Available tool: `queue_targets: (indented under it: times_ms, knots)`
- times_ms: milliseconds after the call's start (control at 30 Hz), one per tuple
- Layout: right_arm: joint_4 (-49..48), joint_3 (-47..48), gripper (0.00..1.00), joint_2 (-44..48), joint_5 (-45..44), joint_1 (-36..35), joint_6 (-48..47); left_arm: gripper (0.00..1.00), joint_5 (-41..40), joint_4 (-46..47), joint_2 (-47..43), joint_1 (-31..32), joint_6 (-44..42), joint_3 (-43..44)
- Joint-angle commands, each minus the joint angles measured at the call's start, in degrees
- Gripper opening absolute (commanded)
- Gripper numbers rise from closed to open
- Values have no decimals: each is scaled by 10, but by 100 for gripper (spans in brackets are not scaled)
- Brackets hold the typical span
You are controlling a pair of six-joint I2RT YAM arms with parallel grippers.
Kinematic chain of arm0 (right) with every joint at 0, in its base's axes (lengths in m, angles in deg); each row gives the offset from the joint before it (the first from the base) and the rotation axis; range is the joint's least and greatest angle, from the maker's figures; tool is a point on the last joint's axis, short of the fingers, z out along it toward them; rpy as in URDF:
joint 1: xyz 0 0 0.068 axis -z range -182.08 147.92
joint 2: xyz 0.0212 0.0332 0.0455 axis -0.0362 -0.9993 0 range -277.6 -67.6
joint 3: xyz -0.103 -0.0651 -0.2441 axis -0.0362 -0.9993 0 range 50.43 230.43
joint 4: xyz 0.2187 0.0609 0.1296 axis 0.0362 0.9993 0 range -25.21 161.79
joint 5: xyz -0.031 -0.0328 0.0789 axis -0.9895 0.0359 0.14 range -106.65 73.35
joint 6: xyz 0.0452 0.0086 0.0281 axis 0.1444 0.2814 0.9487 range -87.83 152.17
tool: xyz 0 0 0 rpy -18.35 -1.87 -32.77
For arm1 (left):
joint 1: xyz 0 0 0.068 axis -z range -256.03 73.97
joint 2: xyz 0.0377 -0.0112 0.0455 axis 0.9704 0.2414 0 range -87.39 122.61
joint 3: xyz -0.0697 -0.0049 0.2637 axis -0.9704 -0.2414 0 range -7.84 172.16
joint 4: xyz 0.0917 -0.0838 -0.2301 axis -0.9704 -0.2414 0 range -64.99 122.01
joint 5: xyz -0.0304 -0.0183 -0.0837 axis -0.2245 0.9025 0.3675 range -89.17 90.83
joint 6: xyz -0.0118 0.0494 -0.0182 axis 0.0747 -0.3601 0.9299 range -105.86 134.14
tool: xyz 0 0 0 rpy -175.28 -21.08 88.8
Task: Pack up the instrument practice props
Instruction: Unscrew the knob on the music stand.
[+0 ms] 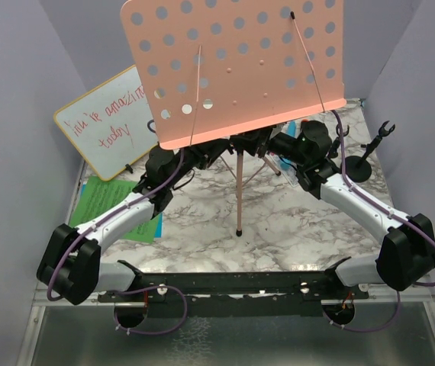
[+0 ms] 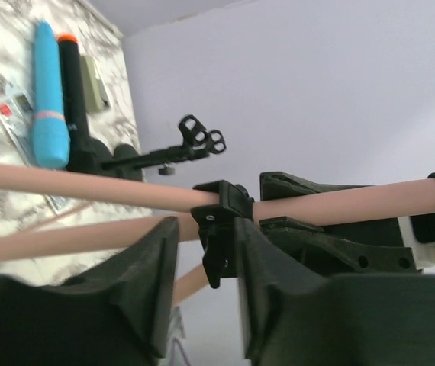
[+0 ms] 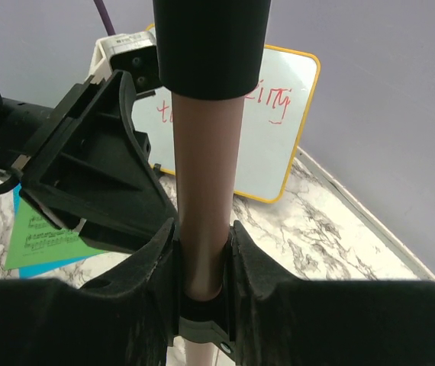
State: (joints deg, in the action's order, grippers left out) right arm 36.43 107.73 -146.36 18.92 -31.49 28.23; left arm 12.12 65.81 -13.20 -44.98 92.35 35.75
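Observation:
The pink music holder stands mid-table, its perforated tray [image 1: 236,61] tilted over both wrists. My right gripper [image 3: 202,252] is shut on its pink pole [image 3: 206,160], just above a black collar. My left gripper [image 2: 206,263] is open around the black clamp lever [image 2: 219,244] on the pole. The lever rests against the right finger, with a gap to the left finger. A blue microphone [image 2: 49,91] and a black microphone [image 2: 72,84] lie side by side beyond it. A black mic holder [image 1: 362,164] stands at the right. Green and blue music sheets [image 1: 114,202] lie at the left.
The yellow-framed whiteboard [image 1: 111,122] with red writing leans against the left wall. A flat grey object [image 2: 94,80] and a clear packet [image 2: 11,114] lie by the microphones. Purple walls close in the marble table [image 1: 278,229] on three sides. The stand's legs [image 1: 240,206] spread over its middle.

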Motion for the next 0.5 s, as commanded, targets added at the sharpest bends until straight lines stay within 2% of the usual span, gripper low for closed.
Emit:
queue_targets:
  times_ms: [0, 67, 167, 267, 400, 467]
  knots:
    - [146, -24, 1, -27, 55, -10, -25, 48, -7, -4, -22, -9, -117, 14]
    - [146, -24, 1, -26, 55, -10, -25, 52, 0, -4, -26, -11, -144, 19]
    - [146, -24, 1, -26, 55, -10, -25, 55, 10, -4, -38, -11, -236, 22]
    - [144, -24, 1, -28, 55, -10, -25, 61, 26, -4, -54, -12, -391, 14]
    - [145, -25, 1, -26, 55, -10, -26, 67, 23, 10, -94, -11, -604, -42]
    - [143, -26, 1, -25, 55, -10, -26, 73, 34, 12, -111, -11, -719, -67]
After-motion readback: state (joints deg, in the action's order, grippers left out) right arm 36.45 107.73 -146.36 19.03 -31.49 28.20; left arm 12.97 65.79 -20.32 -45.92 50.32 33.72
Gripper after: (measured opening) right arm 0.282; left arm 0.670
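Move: The knob on the music stand sits right at the left fingertips, about 2 cm to the right and 1 cm ahead, level with them. The stand's black hub is just past the knob, some 4 cm right and 2 cm ahead of the left hand, and the pink pole held by the right fingers is about 4 cm right, 1 cm ahead and 3 cm up. From the right hand the knob lies about 2 cm left, 1 cm back and 3 cm below. The left fingers, already parting, open to about twice their gap and come away from the knob, the hand easing about 3 cm to the left with almost no change in height. As it backs off, the wrist rolls some 45 degrees clockwise, seen from behind the hand along the fingers, undoing part of its last twist, while the right hand stays still and keeps its pinch on the pole just above the hub. ##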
